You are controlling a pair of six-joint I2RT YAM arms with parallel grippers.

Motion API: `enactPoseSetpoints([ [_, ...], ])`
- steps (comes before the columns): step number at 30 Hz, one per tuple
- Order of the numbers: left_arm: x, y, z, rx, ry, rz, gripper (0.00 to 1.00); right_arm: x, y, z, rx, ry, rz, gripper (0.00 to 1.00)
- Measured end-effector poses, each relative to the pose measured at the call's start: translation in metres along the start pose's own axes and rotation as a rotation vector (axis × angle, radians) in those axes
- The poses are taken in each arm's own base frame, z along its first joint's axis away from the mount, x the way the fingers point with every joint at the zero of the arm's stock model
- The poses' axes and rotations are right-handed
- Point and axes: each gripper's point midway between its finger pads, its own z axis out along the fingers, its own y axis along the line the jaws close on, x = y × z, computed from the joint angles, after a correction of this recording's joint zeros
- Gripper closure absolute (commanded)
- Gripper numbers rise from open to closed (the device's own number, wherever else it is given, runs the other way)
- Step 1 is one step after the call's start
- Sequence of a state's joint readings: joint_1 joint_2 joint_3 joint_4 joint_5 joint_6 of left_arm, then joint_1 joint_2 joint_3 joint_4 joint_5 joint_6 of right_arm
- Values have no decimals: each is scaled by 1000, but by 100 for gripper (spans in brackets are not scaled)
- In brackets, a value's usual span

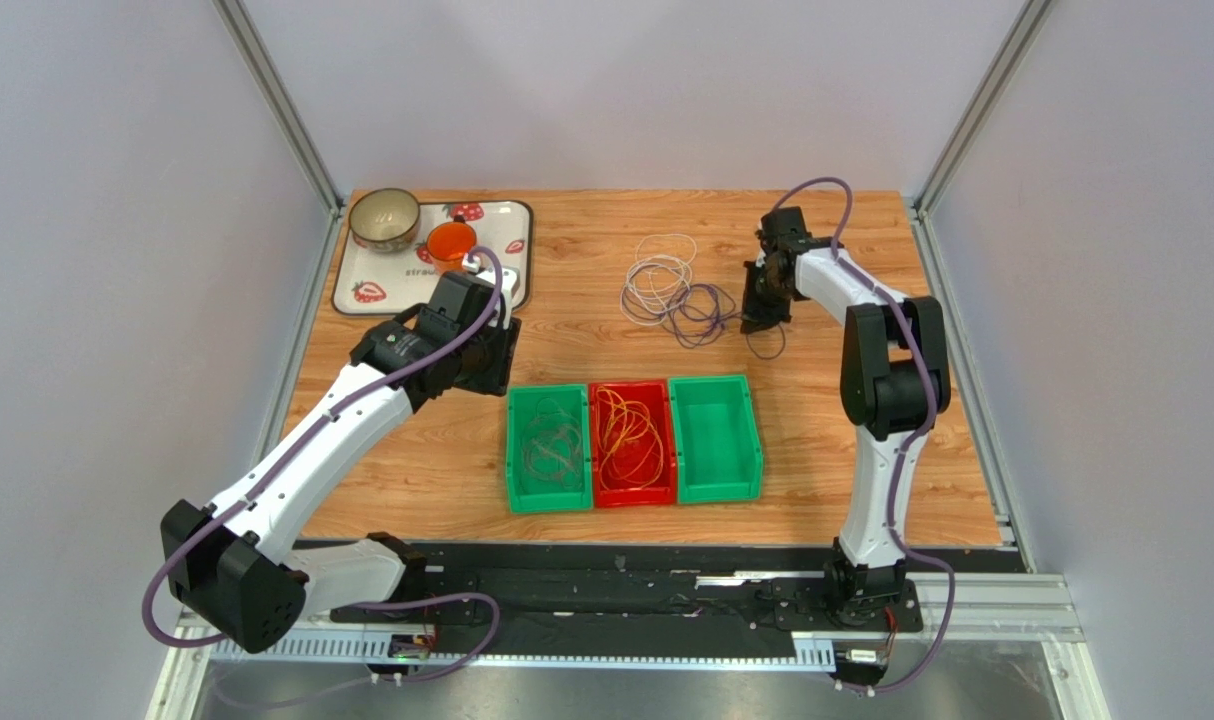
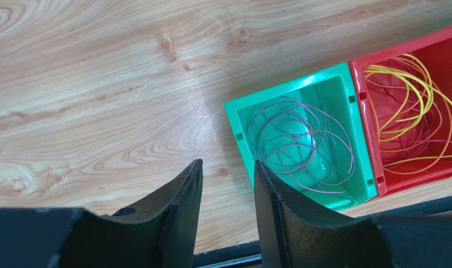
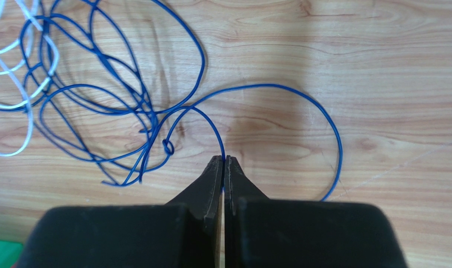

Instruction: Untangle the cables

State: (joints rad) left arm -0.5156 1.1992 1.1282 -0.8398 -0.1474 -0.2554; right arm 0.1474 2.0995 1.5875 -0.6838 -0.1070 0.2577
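Note:
A loose tangle of dark blue and white cables lies on the wooden table at the back centre. My right gripper is down at the tangle's right edge. In the right wrist view that gripper is shut on a strand of the blue cable, which loops off to the right and also runs left into the knot with the white cable. My left gripper hangs open with nothing in it over bare wood, just left of the left green bin.
Three bins stand in a row at the table's middle. The left green bin holds a pinkish-grey cable, the red bin holds orange-yellow cables, and the right green bin shows nothing inside. A tray with a bowl and an orange cup sits back left.

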Motion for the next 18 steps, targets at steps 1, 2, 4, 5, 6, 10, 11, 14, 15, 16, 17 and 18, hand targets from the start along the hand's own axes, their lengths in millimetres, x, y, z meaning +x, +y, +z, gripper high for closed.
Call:
enactPoseSetpoints([
  [1, 0, 0, 0, 0, 0, 0, 53, -2, 3, -6, -5, -12, 1, 100],
  [2, 0, 0, 0, 0, 0, 0, 53, -3, 4, -8, -7, -17, 1, 100],
  [4, 0, 0, 0, 0, 0, 0, 53, -11, 9, -26, -19, -52, 2, 100],
  [5, 0, 0, 0, 0, 0, 0, 53, -17, 13, -40, -29, -81, 2, 100],
  [6, 0, 0, 0, 0, 0, 0, 53, -23, 18, -54, -43, -113, 2, 100],
  [10, 0, 0, 0, 0, 0, 0, 53, -51, 40, -128, -118, -279, -10, 100],
  [11, 0, 0, 0, 1, 1, 0, 53, -58, 45, -148, -139, -323, -14, 100],
  [14, 0, 0, 0, 0, 0, 0, 53, -76, 64, -206, -215, -452, -31, 100],
  [15, 0, 0, 0, 1, 1, 0, 53, -79, 70, -221, -240, -482, -35, 100],
  [16, 0, 0, 0, 0, 0, 0, 53, -79, 74, -233, -261, -504, -39, 100],
  [17, 0, 0, 0, 0, 0, 0, 53, -79, 78, -243, -282, -521, -43, 100],
  [18, 0, 0, 0, 0, 0, 0, 53, -78, 81, -252, -302, -535, -46, 100],
])
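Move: Beside the right hand, whose shut fingers already hold a blue strand just above the table, the blue coil lies about 8 cm left and 2 cm ahead, some 2 cm lower. The white cable is about 14 cm left and 6 cm ahead, a loose blue loop 4 cm right and 2 cm back, the empty green bin 5 cm left and 17 cm back. From the left hand the blue coil is roughly 18 cm ahead, 31 cm right and 16 cm below. Lifting fast and nearly straight up by about 27 cm, the right hand draws the pinched blue strand up and away from the blue coil and white cable, easing slightly left and slowing near the end. The wrist swings the fingertips forward and up some 30 degrees, while the shut fingers keep their hold. ##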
